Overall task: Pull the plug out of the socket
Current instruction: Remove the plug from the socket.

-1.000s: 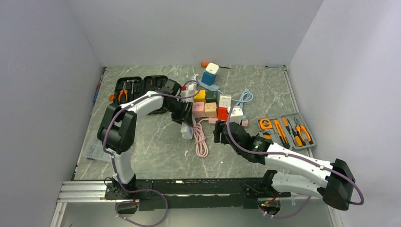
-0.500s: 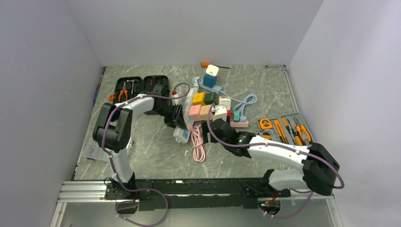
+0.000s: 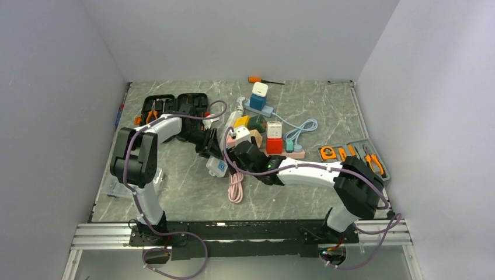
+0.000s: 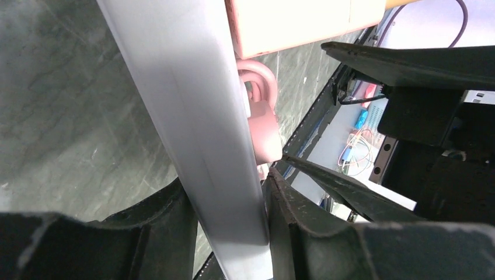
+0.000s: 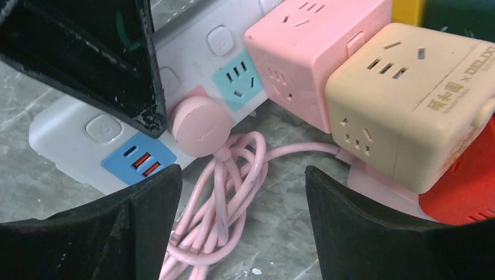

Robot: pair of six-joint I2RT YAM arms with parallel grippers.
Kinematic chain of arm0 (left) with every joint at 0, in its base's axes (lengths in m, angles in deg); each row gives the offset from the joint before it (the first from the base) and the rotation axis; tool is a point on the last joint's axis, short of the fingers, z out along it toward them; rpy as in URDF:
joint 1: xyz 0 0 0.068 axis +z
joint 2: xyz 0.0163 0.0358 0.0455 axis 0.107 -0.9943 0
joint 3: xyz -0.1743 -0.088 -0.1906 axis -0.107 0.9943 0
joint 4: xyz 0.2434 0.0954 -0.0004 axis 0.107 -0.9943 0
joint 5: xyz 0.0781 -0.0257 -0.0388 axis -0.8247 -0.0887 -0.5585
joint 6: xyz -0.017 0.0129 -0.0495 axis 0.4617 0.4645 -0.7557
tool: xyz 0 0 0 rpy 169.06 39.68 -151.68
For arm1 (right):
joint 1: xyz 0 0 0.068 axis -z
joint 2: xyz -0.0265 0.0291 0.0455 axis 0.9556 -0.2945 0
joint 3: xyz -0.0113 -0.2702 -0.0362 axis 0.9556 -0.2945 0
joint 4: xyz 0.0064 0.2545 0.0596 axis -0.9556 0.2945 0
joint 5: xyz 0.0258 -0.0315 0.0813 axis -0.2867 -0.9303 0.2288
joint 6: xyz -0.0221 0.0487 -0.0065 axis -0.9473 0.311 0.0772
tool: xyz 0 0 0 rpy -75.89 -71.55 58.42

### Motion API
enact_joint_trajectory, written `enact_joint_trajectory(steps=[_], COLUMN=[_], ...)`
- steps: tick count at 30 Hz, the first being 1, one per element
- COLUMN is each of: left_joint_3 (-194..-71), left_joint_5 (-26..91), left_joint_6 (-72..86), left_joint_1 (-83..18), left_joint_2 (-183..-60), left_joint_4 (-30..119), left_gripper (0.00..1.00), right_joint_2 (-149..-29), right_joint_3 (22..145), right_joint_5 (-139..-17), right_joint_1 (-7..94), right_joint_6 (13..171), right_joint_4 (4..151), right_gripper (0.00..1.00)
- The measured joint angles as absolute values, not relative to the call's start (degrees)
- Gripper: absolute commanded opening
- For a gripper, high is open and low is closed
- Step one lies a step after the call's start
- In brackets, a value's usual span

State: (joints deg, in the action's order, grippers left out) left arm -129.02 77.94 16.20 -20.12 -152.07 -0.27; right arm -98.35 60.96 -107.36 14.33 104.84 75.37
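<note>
The socket is a long white power strip (image 3: 218, 165) (image 5: 61, 131) with a blue USB end. A round pink plug (image 5: 201, 125) (image 4: 260, 137) sits in it, and its pink cable (image 3: 236, 188) (image 5: 225, 204) lies coiled on the table. My left gripper (image 3: 210, 147) (image 4: 225, 198) is shut on the strip (image 4: 192, 116), one finger pressing on each long side. My right gripper (image 3: 239, 153) (image 5: 239, 192) stands open just near of the plug, above the cable coil, with nothing between its fingers. The left finger (image 5: 87, 52) shows beside the plug.
Pink (image 5: 309, 52), beige (image 5: 408, 99) and red (image 3: 274, 144) cube adapters crowd the strip right of the plug. A black tool case (image 3: 175, 105) lies at back left, a grey tool tray (image 3: 353, 158) at right, a blue-white adapter (image 3: 258, 94) and an orange screwdriver (image 3: 255, 79) at the back.
My left gripper has closed on the strip and dragged it left and nearer, cubes and cable along with it. My right gripper has swung left to the plug and opened wider.
</note>
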Motion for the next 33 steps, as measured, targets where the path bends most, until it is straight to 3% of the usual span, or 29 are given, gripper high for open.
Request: enact_joint_trajectory(steps=[6, 14, 22, 33], left_joint_3=[-130.6, -131.4, -132.2, -132.6], left_joint_5=[78.1, 78.0, 78.0, 78.6], left_joint_6=[17.6, 17.2, 15.6, 14.7], left_joint_1=[-19.0, -18.8, -18.3, -17.6], left_joint_2=[-152.0, -151.5, -151.0, -151.0], left_joint_4=[-4.1, -5.7, -6.6, -6.6], left_gripper=[0.23, 0.22, 0.22, 0.22], right_joint_2=[-98.8, -101.2, -106.9, -111.2], right_joint_3=[60.2, 50.6, 51.7, 53.2], right_joint_5=[-108.2, -112.9, -120.1, -127.6], right_joint_1=[12.6, 9.5, 8.2, 5.5], right_joint_6=[102.4, 92.4, 86.6, 81.9], right_joint_4=[72.5, 58.7, 49.7, 43.3], right_gripper=[0.82, 0.81, 0.74, 0.55])
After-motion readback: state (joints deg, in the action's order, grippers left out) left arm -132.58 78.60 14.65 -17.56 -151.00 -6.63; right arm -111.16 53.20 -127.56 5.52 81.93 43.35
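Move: The pink plug, in the socket strip that my left hand grips, sits about 3 cm ahead of my right fingers, 4 cm to their left and 3 cm below them. The pink cube is some 4 cm beyond the plug and 4 cm right of it; the beige cube is about 7 cm ahead of my right hand and 5 cm right. The cord bundle lies some 9 cm back, 1 cm left and 9 cm below. From my left hand, the plug is about 4 cm right, 1 cm ahead and 3 cm below. I drop my right hand about 3.5 cm, easing back a little, then reach roughly 2 cm forward and slightly left towards the plug's round face. I tip the fingers up to nearly level, some 25 degrees, and start narrowing their wide gap. My left hand keeps its grip on the strip and raises it about 2 cm. ##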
